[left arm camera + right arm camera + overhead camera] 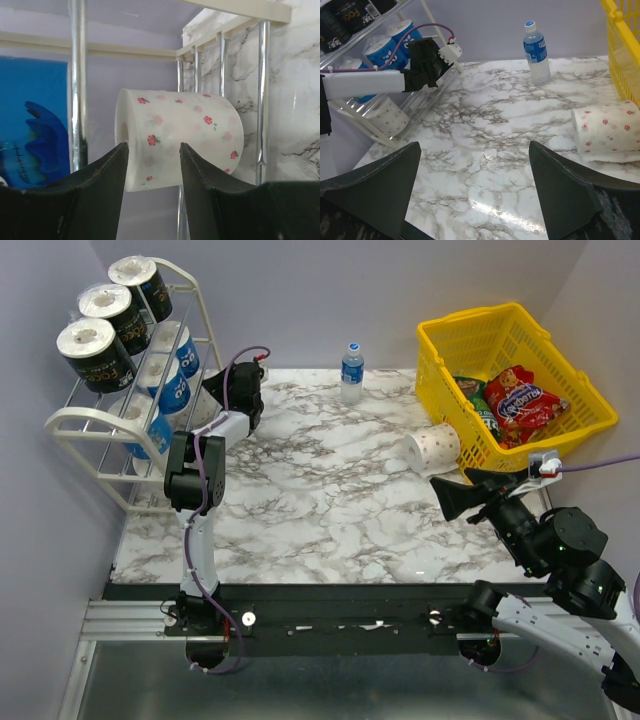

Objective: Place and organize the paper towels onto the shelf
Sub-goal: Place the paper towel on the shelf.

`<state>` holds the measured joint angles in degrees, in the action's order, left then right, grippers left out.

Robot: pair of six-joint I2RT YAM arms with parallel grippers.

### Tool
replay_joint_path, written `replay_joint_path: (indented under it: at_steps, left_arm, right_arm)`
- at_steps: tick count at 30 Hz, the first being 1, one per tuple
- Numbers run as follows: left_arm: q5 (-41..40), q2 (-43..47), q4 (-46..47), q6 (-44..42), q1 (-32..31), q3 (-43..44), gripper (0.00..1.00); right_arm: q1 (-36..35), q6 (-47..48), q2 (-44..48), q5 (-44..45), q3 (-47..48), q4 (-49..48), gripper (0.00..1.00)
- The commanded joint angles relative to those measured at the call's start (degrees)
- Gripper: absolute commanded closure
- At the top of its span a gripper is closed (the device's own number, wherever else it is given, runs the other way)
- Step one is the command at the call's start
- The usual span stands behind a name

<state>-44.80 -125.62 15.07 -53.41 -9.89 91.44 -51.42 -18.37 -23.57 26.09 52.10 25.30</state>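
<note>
The white shelf (190, 280) stands at the far left, with three black paper towels (97, 355) on its top tier and blue ones (178, 350) below. In the left wrist view a white roll with reddish dots (190, 130) lies on the shelf's bars (77, 75), just beyond my left gripper (154, 145). Its jaws stand apart and nothing is between them. A blue roll (35, 120) is to its left. Another dotted roll (433, 448) lies on the table beside the basket. My right gripper (448, 478) hovers near it, wide open and empty, and that roll (607, 131) is farther back.
A yellow basket (520, 315) with snack bags stands at the far right. A small water bottle (351, 372) stands at the back of the marble table (330, 500). My left arm (420, 65) reaches into the shelf's lower tier.
</note>
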Motion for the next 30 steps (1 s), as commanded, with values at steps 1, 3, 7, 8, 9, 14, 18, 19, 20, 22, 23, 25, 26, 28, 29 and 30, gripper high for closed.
replay_joint_path:
  at_steps: [1,3,7,8,9,14,18,19,20,22,23,25,26,28,29,30]
  left_arm:
    - [-0.1,0.1,-1.5,2.8,-0.3,-1.8,0.46]
    - [-0.5,0.9,-1.3,3.1,-0.7,-3.0,0.46]
    - [4.6,4.5,-7.0,9.2,-5.0,-2.7,0.36]
    - [5.8,5.9,-8.7,13.7,-6.4,-1.8,0.33]
    - [7.5,6.6,-14.0,16.9,-7.5,1.1,0.29]
    - [22.9,13.1,-27.7,35.2,-15.4,7.1,0.25]
    - [41.4,20.8,-27.2,58.8,-19.4,0.8,0.13]
    - [46.6,22.5,-24.4,63.9,-19.7,-2.1,0.1]
    - [50.9,25.0,-20.8,68.5,-20.2,-5.0,0.04]
    - [56.9,26.6,-10.5,79.3,-22.3,-12.8,0.01]
    - [57.5,27.2,-7.3,81.9,-23.2,-15.1,0.01]
    - [56.2,27.7,0.7,85.6,-26.2,-20.1,0.01]
    - [55.4,27.4,2.5,86.1,-27.2,-21.1,0.01]
    - [54.6,24.8,5.6,87.6,-29.5,-21.8,0.03]
    - [54.9,22.6,6.5,89.7,-30.1,-21.8,0.04]
    - [55.1,21.5,9.9,90.8,-30.5,-22.2,0.05]
  right_arm:
    - [0.1,0.2,0.6,1.2,-0.9,-1.2,0.02]
    - [0.1,0.3,0.6,0.9,-1.1,-1.2,0.02]
    - [0.0,0.1,0.5,0.5,-1.5,-1.3,0.02]
    - [0.1,0.0,0.6,0.3,-1.5,-1.2,0.03]
    - [0.1,0.0,0.6,-0.2,-1.6,-1.1,0.03]
    - [0.1,0.0,0.5,-0.7,-0.6,2.3,0.03]
    - [0.0,1.1,0.7,-3.5,2.5,4.8,0.03]
    - [0.1,1.3,0.7,-3.8,3.1,6.4,0.02]
    - [0.0,1.2,0.9,-4.0,3.7,7.3,0.03]
    - [0.1,1.0,2.0,-4.4,4.4,8.9,0.02]
    - [0.1,0.7,2.6,-4.6,4.4,9.3,0.03]
    - [0.0,0.5,4.4,-4.5,4.6,10.4,0.03]
    - [0.1,0.4,4.8,-4.2,4.8,10.9,0.03]
    - [0.1,0.4,5.6,-3.6,5.4,12.7,0.03]
    - [0.0,0.4,5.8,-3.4,6.0,13.3,0.03]
    - [0.0,0.5,6.0,-3.1,6.3,13.7,0.03]
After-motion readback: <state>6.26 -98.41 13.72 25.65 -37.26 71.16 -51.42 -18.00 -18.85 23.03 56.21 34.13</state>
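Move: The flowered roll still on the table is my left hand's next target: some 58 cm to its right, 14 cm back and 12 cm lower. The bottle stands about 40 cm right and 3 cm ahead; the yellow basket's middle is roughly 78 cm right and 6 cm back. The shelved flowered roll sits just off my fingertips, 5 cm ahead and 3 cm left. From my right hand, the table roll is about 26 cm ahead, 3 cm right and 32 cm down. I dip my left hand about 3 cm beside the shelved roll, then sweep it out of the rack, about 40 cm right and 18 cm back, towards the last roll on the table, arching up and starting down again at the end. Its wrist rolls some 90 degrees, left side going down, and swings clockwise while the half-open fingers spread wide. My right hand, still open and empty, backs off about 3 cm, back and to the right. ##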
